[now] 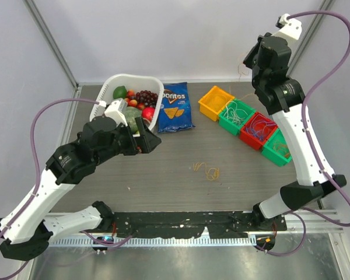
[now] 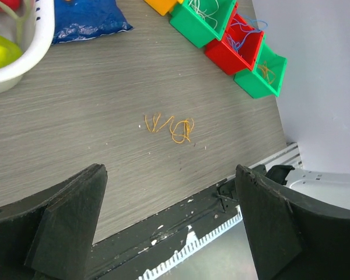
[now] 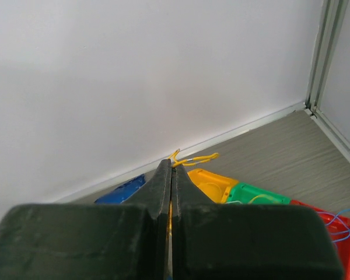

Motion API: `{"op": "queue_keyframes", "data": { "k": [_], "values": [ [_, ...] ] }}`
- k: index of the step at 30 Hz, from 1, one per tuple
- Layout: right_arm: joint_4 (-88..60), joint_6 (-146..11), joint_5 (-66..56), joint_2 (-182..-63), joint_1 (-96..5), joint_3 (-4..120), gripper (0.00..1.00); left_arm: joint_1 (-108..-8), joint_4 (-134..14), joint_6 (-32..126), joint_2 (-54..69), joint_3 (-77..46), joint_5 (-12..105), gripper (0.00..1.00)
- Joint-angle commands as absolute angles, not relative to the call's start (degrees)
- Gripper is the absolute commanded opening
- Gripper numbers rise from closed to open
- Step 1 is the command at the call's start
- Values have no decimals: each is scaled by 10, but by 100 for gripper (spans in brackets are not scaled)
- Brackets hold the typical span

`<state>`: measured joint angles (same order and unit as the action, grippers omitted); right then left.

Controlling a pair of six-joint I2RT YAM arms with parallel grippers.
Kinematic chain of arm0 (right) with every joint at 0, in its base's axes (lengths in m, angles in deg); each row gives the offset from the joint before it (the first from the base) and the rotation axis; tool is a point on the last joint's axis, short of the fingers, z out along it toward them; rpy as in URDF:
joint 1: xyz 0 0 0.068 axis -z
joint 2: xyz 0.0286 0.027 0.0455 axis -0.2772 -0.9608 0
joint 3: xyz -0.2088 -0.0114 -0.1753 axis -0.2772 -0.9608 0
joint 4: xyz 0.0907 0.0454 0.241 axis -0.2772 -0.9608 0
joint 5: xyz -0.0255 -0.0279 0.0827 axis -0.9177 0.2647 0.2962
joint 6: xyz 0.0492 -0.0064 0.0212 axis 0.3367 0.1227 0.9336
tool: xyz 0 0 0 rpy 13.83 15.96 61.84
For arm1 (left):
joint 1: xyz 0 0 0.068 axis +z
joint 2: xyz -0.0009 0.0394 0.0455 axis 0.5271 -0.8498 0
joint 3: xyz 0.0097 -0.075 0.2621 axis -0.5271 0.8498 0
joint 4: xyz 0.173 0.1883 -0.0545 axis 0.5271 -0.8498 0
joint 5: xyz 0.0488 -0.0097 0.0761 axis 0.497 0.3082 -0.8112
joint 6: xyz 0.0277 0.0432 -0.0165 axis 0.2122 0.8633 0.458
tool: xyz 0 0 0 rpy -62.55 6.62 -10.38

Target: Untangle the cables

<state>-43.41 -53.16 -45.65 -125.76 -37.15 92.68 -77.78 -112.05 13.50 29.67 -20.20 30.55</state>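
Note:
A small tangle of thin yellow-orange cables [image 1: 207,171] lies loose on the grey table, seen in the left wrist view as several squiggled strands [image 2: 172,127]. My left gripper [image 2: 170,172] hangs open above the table's middle-left, well short of the tangle, with nothing between its fingers [image 2: 70,216]. In the top view it [image 1: 150,140] sits beside the basket. My right gripper [image 3: 172,164] is raised high at the back right, shut on a yellow cable [image 3: 198,158] whose ends stick out past the tips.
A white basket of fruit [image 1: 108,93] and a blue Doritos bag [image 1: 175,107] lie at the back left. A row of bins runs diagonally at the right: yellow [image 1: 214,102], green [image 1: 235,115], red [image 1: 258,129], green [image 1: 277,147], some holding strings.

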Motion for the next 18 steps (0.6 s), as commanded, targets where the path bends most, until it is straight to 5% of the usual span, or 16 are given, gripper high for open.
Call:
{"op": "queue_keyframes", "data": {
  "k": [1,10,18],
  "values": [
    [-371,-581,-462,-1281,-354,976,1,-775,-1128,199,274,-250,333,95],
    [-312,-578,-434,-1353,-334,1007,1,-775,-1189,311,217,-368,312,97],
    [-348,-607,-444,-1434,-334,1172,1,-775,-1202,398,180,-418,293,100]
  ]
}}
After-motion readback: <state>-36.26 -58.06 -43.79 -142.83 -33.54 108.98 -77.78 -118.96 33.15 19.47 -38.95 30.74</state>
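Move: The right hand, high up with the yellow cable's end in its shut fingers, has the yellow bin some 20 cm ahead, 9 cm to its left and 46 cm below. The near green bin is about 16 cm ahead, 1 cm to the right; the red bin 6 cm ahead, 10 cm right, equally low. From the empty left hand the yellow bin lies about 43 cm ahead, 26 cm right and 32 cm down. The right hand keeps its pinch on the yellow cable's end and carries it forward about 8 cm towards the back wall, high above the bin row, nearly level at first and rising slightly at the end, so that the strand trails from the fingertips. The left hand, still wide open and holding nothing, rises about 5 cm while its wrist rolls left side up, tips upward and turns a little clockwise, some 20 degrees in all. ##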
